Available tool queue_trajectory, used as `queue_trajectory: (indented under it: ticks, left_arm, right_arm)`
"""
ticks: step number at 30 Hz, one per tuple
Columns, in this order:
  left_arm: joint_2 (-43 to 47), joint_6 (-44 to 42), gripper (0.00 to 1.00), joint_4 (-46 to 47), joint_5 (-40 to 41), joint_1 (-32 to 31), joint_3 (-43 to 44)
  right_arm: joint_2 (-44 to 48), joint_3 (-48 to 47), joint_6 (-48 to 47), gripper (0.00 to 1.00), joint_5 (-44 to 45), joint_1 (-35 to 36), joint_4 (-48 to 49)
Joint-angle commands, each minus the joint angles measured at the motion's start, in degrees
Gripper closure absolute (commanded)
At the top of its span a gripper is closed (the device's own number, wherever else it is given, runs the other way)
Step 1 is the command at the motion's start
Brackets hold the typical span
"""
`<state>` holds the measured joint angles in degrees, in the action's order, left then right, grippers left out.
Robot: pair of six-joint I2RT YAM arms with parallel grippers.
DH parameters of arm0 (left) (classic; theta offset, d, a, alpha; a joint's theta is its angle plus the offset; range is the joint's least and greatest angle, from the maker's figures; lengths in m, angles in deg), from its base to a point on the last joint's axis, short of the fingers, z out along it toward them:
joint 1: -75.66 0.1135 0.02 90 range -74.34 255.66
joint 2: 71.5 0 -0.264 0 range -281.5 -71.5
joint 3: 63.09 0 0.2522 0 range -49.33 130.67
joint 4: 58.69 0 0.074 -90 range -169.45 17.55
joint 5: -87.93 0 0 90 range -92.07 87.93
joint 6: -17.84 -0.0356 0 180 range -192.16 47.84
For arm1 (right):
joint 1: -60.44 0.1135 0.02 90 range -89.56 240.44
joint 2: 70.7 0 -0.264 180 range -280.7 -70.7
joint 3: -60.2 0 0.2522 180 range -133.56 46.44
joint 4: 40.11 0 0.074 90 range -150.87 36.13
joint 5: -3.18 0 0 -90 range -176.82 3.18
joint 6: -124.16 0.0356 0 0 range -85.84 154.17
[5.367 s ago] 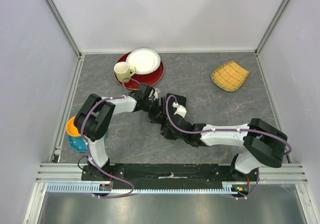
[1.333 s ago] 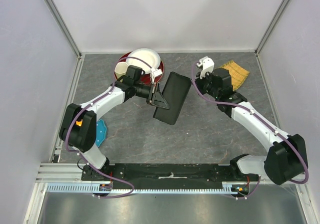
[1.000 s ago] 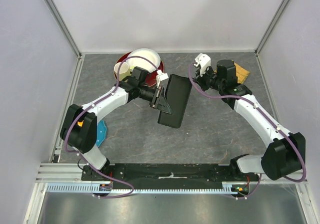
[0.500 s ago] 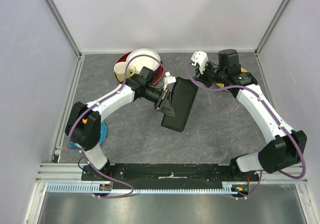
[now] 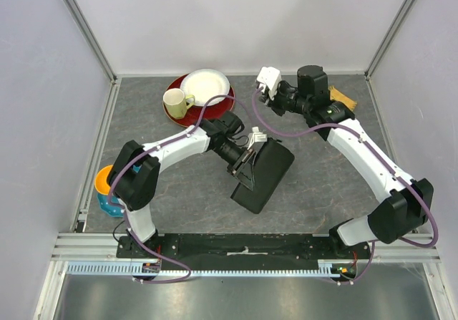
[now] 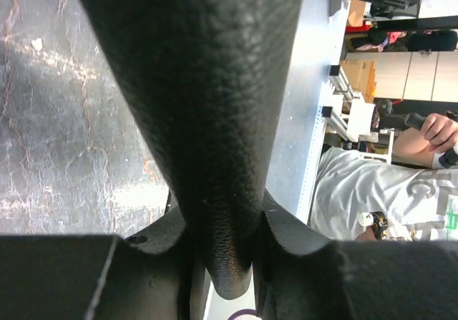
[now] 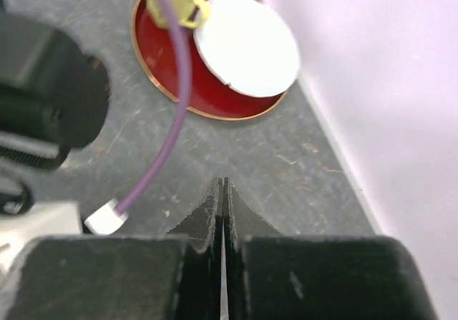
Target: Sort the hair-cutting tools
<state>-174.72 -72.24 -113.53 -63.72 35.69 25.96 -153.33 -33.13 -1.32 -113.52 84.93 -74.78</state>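
Observation:
The hair-cutting tools are out of view in every frame. A flat black case (image 5: 266, 178) is held tilted above mid-table, and my left gripper (image 5: 250, 164) is shut on its left edge. In the left wrist view the case's pebbled black edge (image 6: 204, 112) fills the frame and wedges down between the fingers of the left gripper (image 6: 225, 263). My right gripper (image 5: 280, 102) hangs above the back of the table, to the right of the plates. Its fingers (image 7: 215, 209) are pressed together with nothing between them, pointing at bare table in front of the red plate.
A red plate (image 5: 215, 111) (image 7: 207, 98) at the back carries a white plate (image 5: 206, 85) (image 7: 247, 44) and a yellow mug (image 5: 175, 103). A woven yellow tray (image 5: 343, 99) peeks out behind the right arm. Orange and teal bowls (image 5: 106, 190) sit at the left edge.
The left gripper has carried the black case right and toward the front, turning it. The right arm has swung left along the back, staying shut.

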Motion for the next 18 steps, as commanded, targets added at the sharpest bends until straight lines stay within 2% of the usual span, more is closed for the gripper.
queue_trajectory:
  ticks: [1,2,3,4,5,6,7,8,9,11,14,18]
  left_arm:
    - [1.61,-1.26,0.98,-0.15,1.70,0.41,3.11]
    - [2.23,-0.46,0.98,0.90,2.75,1.46,2.33]
    - [2.93,1.20,0.98,2.05,3.37,2.17,1.80]
    - [3.46,2.87,0.98,3.27,3.46,2.78,1.27]
    - [4.51,3.76,0.98,4.85,4.25,4.09,0.48]
    - [4.95,4.72,0.98,5.91,4.52,4.71,-0.13]
    - [5.22,5.34,0.98,6.18,4.43,5.24,-0.40]
    - [5.57,5.87,0.98,6.36,5.56,6.12,-0.40]
    - [5.57,6.31,0.98,6.54,5.92,6.56,-0.58]
    - [5.66,7.54,0.98,6.63,7.58,7.96,-0.58]
    - [6.01,10.44,0.98,8.12,9.96,10.42,-1.19]
    - [4.44,13.96,0.94,9.44,10.50,13.42,-2.16]
  right_arm:
    - [0.45,-1.47,5.41,1.00,8.74,0.56,9.56]
    - [0.71,-0.86,5.95,0.98,11.99,0.47,9.74]
    - [1.41,0.37,6.91,0.86,15.15,0.56,9.92]
    - [1.68,0.90,7.88,0.82,21.45,0.56,10.18]
    - [2.12,1.43,9.89,0.76,23.77,0.56,10.18]
    - [2.99,2.48,11.13,0.62,25.54,0.47,10.18]
    - [3.44,3.01,12.27,0.55,28.60,0.38,10.18]
    - [3.96,3.54,15.07,0.49,29.76,0.38,10.18]
    - [5.01,4.50,16.57,0.37,31.08,0.38,10.18]
    - [5.81,5.30,20.52,0.27,34.93,0.30,10.01]
    - [7.48,6.79,26.51,0.03,37.67,0.29,9.74]
    - [9.94,10.30,34.33,0.02,37.86,0.29,10.27]
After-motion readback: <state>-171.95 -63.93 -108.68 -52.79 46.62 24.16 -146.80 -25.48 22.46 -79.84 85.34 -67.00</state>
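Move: Beyond the upright black case, the right hand hovers shut and apparently empty; the case's middle is about 18 cm back, 1 cm left and 13 cm below it. From this hand the red tray lies some 19 cm left and 9 cm ahead, the yellow cloth 24 cm right and 6 cm ahead, both 28 cm down. The left hand still grips the case by an edge, its middle roughly 4 cm to the right, 3 cm ahead and 2 cm up. Bringing the pinched case back forward and to the left, the left hand travels about 9 cm, nearly level, and turns some 20 degrees counter-clockwise, keeping its grip. The right hand goes briefly forward, then swings 8 cm to the right, away from the red tray, turning about 40 degrees clockwise while its fingers open wide, touching nothing. ##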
